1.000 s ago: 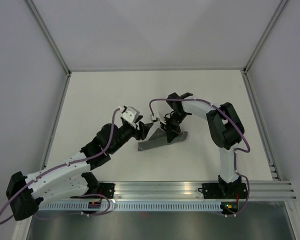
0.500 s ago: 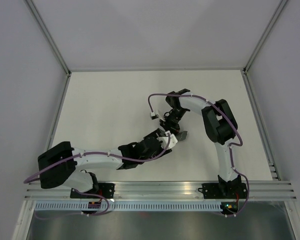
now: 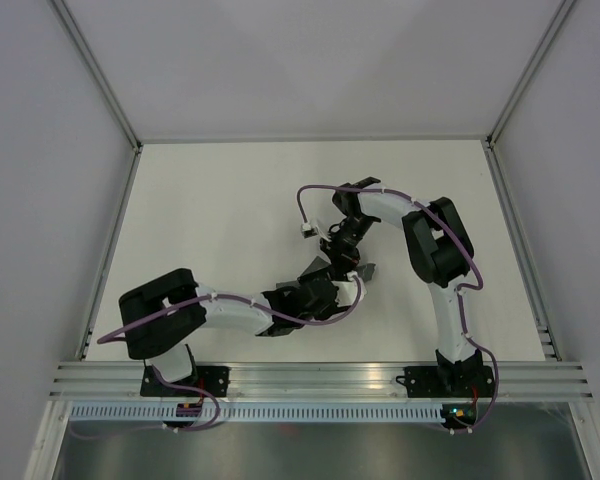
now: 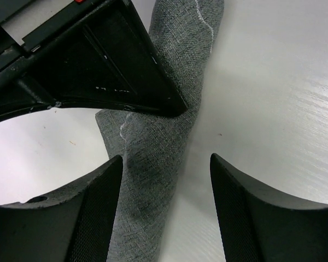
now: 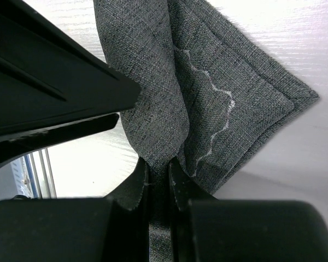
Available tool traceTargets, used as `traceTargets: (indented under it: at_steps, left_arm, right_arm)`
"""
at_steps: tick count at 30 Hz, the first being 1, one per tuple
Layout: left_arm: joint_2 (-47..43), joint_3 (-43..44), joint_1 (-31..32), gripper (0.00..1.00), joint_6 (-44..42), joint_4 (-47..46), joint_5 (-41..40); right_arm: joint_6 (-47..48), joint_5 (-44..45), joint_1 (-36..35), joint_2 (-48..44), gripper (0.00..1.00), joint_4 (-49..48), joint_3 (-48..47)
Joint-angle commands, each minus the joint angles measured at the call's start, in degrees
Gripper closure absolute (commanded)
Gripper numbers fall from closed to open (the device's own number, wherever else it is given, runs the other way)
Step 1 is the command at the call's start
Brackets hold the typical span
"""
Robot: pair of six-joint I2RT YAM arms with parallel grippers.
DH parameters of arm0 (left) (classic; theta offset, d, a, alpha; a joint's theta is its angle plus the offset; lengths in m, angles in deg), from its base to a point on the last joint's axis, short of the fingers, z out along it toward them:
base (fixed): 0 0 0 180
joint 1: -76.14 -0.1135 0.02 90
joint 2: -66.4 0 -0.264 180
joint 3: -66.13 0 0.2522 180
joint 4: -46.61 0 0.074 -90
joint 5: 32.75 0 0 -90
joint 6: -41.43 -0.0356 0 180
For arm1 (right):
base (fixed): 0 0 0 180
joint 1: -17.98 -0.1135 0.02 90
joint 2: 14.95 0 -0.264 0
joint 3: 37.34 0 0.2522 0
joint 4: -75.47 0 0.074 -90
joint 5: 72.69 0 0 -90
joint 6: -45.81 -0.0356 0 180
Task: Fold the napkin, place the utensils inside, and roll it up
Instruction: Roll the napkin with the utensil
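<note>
The dark grey napkin (image 4: pixel 153 164) lies as a narrow roll on the white table; one stitched corner (image 5: pixel 235 98) sticks out flat. No utensils show. My right gripper (image 5: pixel 158 177) is shut on a pinched fold partway along the roll, and it shows in the top view (image 3: pixel 347 260) above the napkin (image 3: pixel 368 271). My left gripper (image 4: pixel 165 185) is open, its fingers (image 4: pixel 93 218) astride the roll without touching it. In the top view, the left gripper (image 3: pixel 330 288) sits just on the near side of the right one.
The left arm (image 3: pixel 220 312) stretches low across the near part of the table (image 3: pixel 210 200). The right arm's black gripper body (image 4: pixel 98 65) hangs close over the roll. An aluminium rail (image 3: pixel 320 375) runs along the near edge.
The left arm has swung from the napkin's left to its near side, bringing its open gripper over the roll. The right gripper has stayed pinched on the napkin, shifting slightly.
</note>
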Motion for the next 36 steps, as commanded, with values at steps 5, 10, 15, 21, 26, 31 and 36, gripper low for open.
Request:
traceTargets:
  at_steps: [5, 10, 15, 21, 26, 31, 36]
  left_arm:
    - [1.94, 2.4, -1.87, 0.42, -1.23, -4.23, 2.34]
    - [2.64, 2.58, -2.75, 0.62, 1.05, -2.39, 6.37]
    - [3.17, 3.28, -3.63, 0.79, 3.33, -0.01, 9.64]
    - [2.38, 2.85, -6.26, 0.95, 7.73, 1.66, 16.57]
    - [2.55, 2.49, -9.16, 0.98, 11.68, 3.33, 23.6]
    - [3.78, 2.58, -11.62, 0.98, 14.67, 5.26, 28.44]
    - [4.57, 2.84, -15.49, 0.98, 18.19, 6.58, 34.33]
  right_arm:
    - [2.13, 7.04, 0.36, 5.38, 0.97, -2.99, 2.38]
    - [2.04, 5.98, 1.16, 3.72, 0.84, -2.56, 2.47]
    - [2.04, 4.49, 1.33, 1.78, 0.63, -1.94, 2.73]
    - [0.9, 1.69, 1.95, -3.48, 0.46, -3.08, 3.7]
    - [-4.97, -1.13, 4.58, -11.57, 0.29, -10.97, 7.47]
    - [-12.01, -2.46, 9.76, -23.08, 0.27, -24.95, 14.84]
    - [-11.94, -1.23, 13.98, -35.45, 0.29, -34.34, 23.37]
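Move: The left hand's open fingers straddle the napkin roll, whose middle lies about 1 cm ahead and 1 cm below its hand point; the napkin's right end is some 2 cm ahead and 8 cm to the right. The right hand still pinches the roll; from it the roll's middle lies roughly 3 cm back and 4 cm left, and the napkin's right end some 5 cm right, nearly level. Left fingers pinch the roll and tilt it about 25 degrees; the right opens, then rises about 9 cm, forward-right. ##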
